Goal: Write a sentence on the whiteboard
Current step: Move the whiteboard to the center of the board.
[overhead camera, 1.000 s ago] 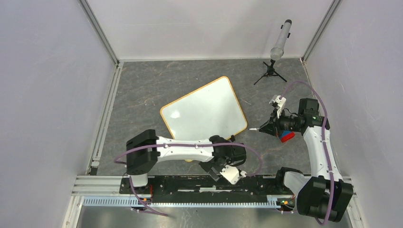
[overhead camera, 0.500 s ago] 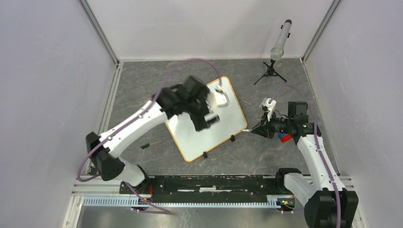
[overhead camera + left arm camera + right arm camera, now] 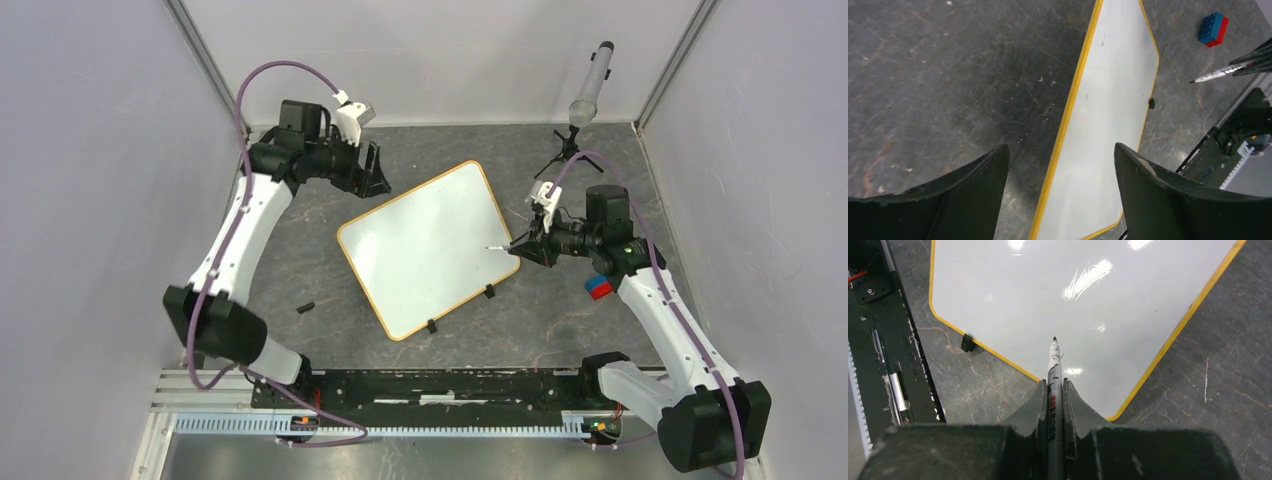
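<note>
The whiteboard lies flat and slanted mid-table, with an orange-yellow frame and two black clip feet on its near edge. Its white face shows only glare; no sentence is in view. My right gripper is shut on a grey marker. The marker's black tip points over the board just inside its right corner; I cannot tell whether it touches. My left gripper hangs open and holds nothing, off the board's far-left edge.
A blue-and-red block lies right of the board under the right arm. A small tripod with a grey tube stands at the back right. A small black piece lies left of the board. The black rail runs along the near edge.
The left arm swung from the near edge, across the board, to the far-left corner. The right gripper carried the marker leftward, so its tip now lies over the board's right side.
</note>
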{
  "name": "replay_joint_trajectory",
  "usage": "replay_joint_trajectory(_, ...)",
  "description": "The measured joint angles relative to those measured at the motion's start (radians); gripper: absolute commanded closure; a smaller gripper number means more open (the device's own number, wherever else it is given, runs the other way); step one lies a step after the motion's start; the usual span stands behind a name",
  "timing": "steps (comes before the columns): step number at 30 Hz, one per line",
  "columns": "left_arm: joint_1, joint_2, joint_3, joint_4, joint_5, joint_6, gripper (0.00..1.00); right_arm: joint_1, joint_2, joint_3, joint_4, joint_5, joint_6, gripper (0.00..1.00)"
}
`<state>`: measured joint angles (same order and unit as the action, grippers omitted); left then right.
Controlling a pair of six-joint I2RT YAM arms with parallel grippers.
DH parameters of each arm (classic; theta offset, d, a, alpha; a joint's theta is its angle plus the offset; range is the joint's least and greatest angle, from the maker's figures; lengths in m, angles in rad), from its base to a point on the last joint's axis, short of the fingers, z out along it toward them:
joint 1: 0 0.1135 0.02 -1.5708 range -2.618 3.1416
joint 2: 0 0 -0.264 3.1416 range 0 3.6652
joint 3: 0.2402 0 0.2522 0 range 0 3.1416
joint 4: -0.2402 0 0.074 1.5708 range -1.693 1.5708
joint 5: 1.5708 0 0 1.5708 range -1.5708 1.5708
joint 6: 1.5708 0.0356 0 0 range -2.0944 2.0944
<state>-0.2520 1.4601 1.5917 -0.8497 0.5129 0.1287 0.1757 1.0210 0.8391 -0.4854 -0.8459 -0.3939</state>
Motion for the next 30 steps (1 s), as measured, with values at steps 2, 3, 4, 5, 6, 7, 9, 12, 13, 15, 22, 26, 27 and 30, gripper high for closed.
replay_joint_trajectory(2, 0.014, 0.073, 0.018, 0.004, 0.051, -0.009, 0.28, 0.017, 0.000, 0.008, 0.013, 0.000, 0.013, 1.00)
replay_joint_trajectory(3, 0.018, 0.111, 0.023, 0.014, 0.075, -0.016, 0.30, 0.023, 0.000, 0.010, 0.018, 0.000, 0.016, 1.00)
replay_joint_trajectory(4, 0.020, 0.143, 0.026, 0.021, 0.097, -0.024, 0.31, 0.027, 0.000, 0.010, 0.020, 0.000, 0.020, 1.00)
replay_joint_trajectory(5, 0.021, 0.174, 0.028, 0.028, 0.118, -0.034, 0.33, 0.031, 0.000, 0.010, 0.020, 0.000, 0.023, 1.00)
replay_joint_trajectory(6, 0.021, 0.201, 0.029, 0.041, 0.138, -0.043, 0.36, 0.032, 0.000, 0.010, 0.020, 0.000, 0.025, 1.00)
replay_joint_trajectory(7, 0.021, 0.226, 0.031, 0.052, 0.159, -0.057, 0.39, 0.032, 0.000, 0.010, 0.019, 0.001, 0.027, 1.00)
replay_joint_trajectory(9, 0.021, 0.266, 0.040, 0.077, 0.209, -0.088, 0.45, 0.032, 0.000, 0.010, 0.017, 0.001, 0.027, 1.00)
replay_joint_trajectory(12, 0.021, 0.311, 0.060, 0.127, 0.288, -0.132, 0.53, 0.032, -0.001, 0.010, 0.006, 0.001, 0.023, 1.00)
replay_joint_trajectory(13, 0.021, 0.319, 0.063, 0.144, 0.312, -0.146, 0.56, 0.032, -0.001, 0.010, 0.000, 0.001, 0.022, 1.00)
replay_joint_trajectory(15, 0.021, 0.330, 0.063, 0.177, 0.349, -0.175, 0.58, 0.032, -0.001, 0.010, -0.009, 0.001, 0.021, 1.00)
replay_joint_trajectory(22, 0.008, 0.351, 0.053, 0.266, 0.430, -0.247, 0.60, 0.032, -0.001, 0.016, -0.028, 0.001, 0.018, 1.00)
replay_joint_trajectory(26, -0.018, 0.365, 0.045, 0.283, 0.435, -0.266, 0.56, 0.032, -0.001, 0.030, -0.034, 0.001, 0.015, 1.00)
replay_joint_trajectory(27, -0.023, 0.367, 0.041, 0.284, 0.433, -0.266, 0.56, 0.032, -0.001, 0.032, -0.034, 0.001, 0.014, 1.00)
replay_joint_trajectory(30, -0.029, 0.369, 0.037, 0.299, 0.431, -0.266, 0.54, 0.032, -0.001, 0.034, -0.040, 0.001, 0.013, 1.00)
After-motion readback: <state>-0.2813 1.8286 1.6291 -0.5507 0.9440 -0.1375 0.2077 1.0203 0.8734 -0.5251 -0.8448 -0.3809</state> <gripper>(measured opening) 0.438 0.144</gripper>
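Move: From the left gripper, the stretch of the whiteboard's top edge to grip is about 11 cm to the right, 3 cm farther out and some 7 cm below; the board's middle is roughly 12 cm right, 7 cm back and 17 cm down. The marker in the right gripper is about 25 cm right, 10 cm back and 9 cm lower. From the right gripper, that edge is about 20 cm left, 12 cm farther out and about level. Bring the left gripper about 9 cm right, dropping some 5 cm early on and edging forward, to the whiteboard's top edge. Swing the fingers some 30 degrees to point more to the right, and close them to about half their opening so that they straddle the yellow rim. Keep the right gripper nearly still with the marker held. ##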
